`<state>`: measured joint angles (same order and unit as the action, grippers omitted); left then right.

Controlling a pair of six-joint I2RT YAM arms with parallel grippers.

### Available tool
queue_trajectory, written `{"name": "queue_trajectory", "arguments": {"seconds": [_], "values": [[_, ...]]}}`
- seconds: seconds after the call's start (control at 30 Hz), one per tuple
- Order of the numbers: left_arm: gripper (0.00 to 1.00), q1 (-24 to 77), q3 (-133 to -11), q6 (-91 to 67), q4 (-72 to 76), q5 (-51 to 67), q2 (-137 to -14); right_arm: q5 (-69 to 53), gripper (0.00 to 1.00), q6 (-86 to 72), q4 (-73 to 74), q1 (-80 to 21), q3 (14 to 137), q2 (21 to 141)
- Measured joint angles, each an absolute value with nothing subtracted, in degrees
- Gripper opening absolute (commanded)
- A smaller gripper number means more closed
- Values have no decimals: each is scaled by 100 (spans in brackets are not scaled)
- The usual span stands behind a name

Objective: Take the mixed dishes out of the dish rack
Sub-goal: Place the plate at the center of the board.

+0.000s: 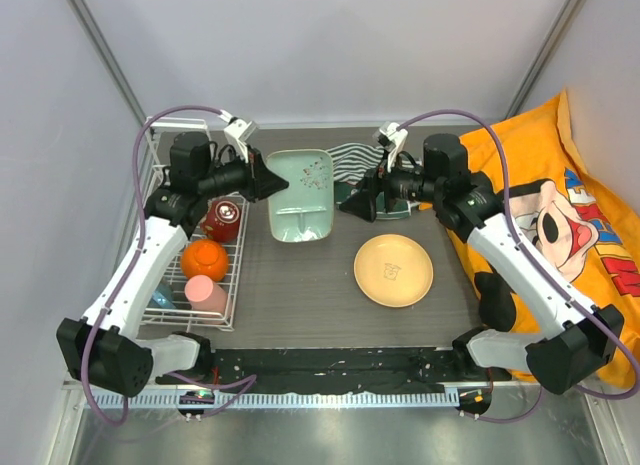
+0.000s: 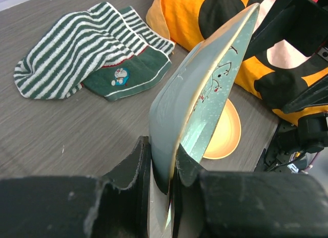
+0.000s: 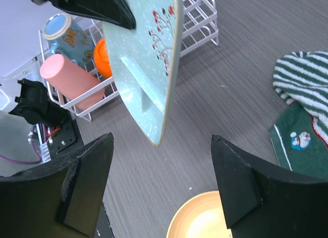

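Observation:
My left gripper [image 1: 274,184] is shut on the left edge of the pale green divided tray [image 1: 300,195], which hangs tilted above the table beside the dish rack [image 1: 236,285]. In the left wrist view both fingers [image 2: 141,166] pinch the tray's rim [image 2: 205,94]. My right gripper [image 1: 352,207] stands open just right of the tray. In the right wrist view the tray's lower corner [image 3: 148,69] hangs ahead of the right gripper [image 3: 163,141], untouched. The tan plate [image 1: 393,270] lies flat on the table. A dark red cup [image 1: 222,220], an orange mug [image 1: 204,259] and a pink cup [image 1: 205,293] sit in the rack.
A striped green-white cloth [image 1: 352,157] lies at the back behind the tray. Orange cartoon fabric [image 1: 570,215] covers the right side under my right arm. A blue patterned cup [image 3: 64,30] rests in the rack's near corner.

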<state>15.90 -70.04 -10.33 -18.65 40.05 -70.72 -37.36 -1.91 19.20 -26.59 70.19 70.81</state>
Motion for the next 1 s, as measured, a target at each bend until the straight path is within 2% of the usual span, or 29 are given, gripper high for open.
{"name": "queue_trajectory", "arguments": {"seconds": [0.37, 0.47, 0.6, 0.63, 0.83, 0.9, 1.0], "values": [[0, 1708, -6501, -1590, -1269, 4338, -6943, -3938, 76, -456, 1426, -2947, 7017, 7437], [0, 1719, -6403, -1697, -1140, 4429, -6908, -3929, 72, -469, 1369, -3017, 7015, 7566], [0, 1737, -6294, -1833, -980, 4567, -6820, -3922, 55, -473, 1212, -3096, 6963, 7629], [0, 1741, -6274, -1872, -943, 4598, -6796, -3916, 46, -464, 1184, -3109, 6954, 7631], [1, 1750, -6147, -2056, -716, 4727, -6713, -3990, 31, -469, 1022, -3179, 6954, 7717], [0, 1747, -6077, -2106, -635, 4735, -6713, -4005, 21, -467, 1009, -3199, 6954, 7738], [10, 1754, -6010, -2112, -541, 4661, -6711, -3911, 5, -534, 1028, -3203, 6954, 7778]]}}
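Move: In the left fingers, gripped by its left edge, hangs the green plate: its middle lies about 6 cm to the right of the left hand, 2 cm back and 2 cm lower. From the open right hand that middle is some 10 cm left and 1 cm ahead. On the table, roughly 24 cm below the right hand, the yellow plate lies about 11 cm right and 10 cm back, the striped cloth about 5 cm right and 14 cm ahead. Reaching left about 5 cm and sinking some 2 cm, the right hand brings its wide-open fingers around the free right edge of the green plate, then closes them most of the way until they take hold of that edge. The left hand keeps its pinch on the opposite edge and draws back about 3 cm and 2 cm right, with a roughly 10-degree turn. ##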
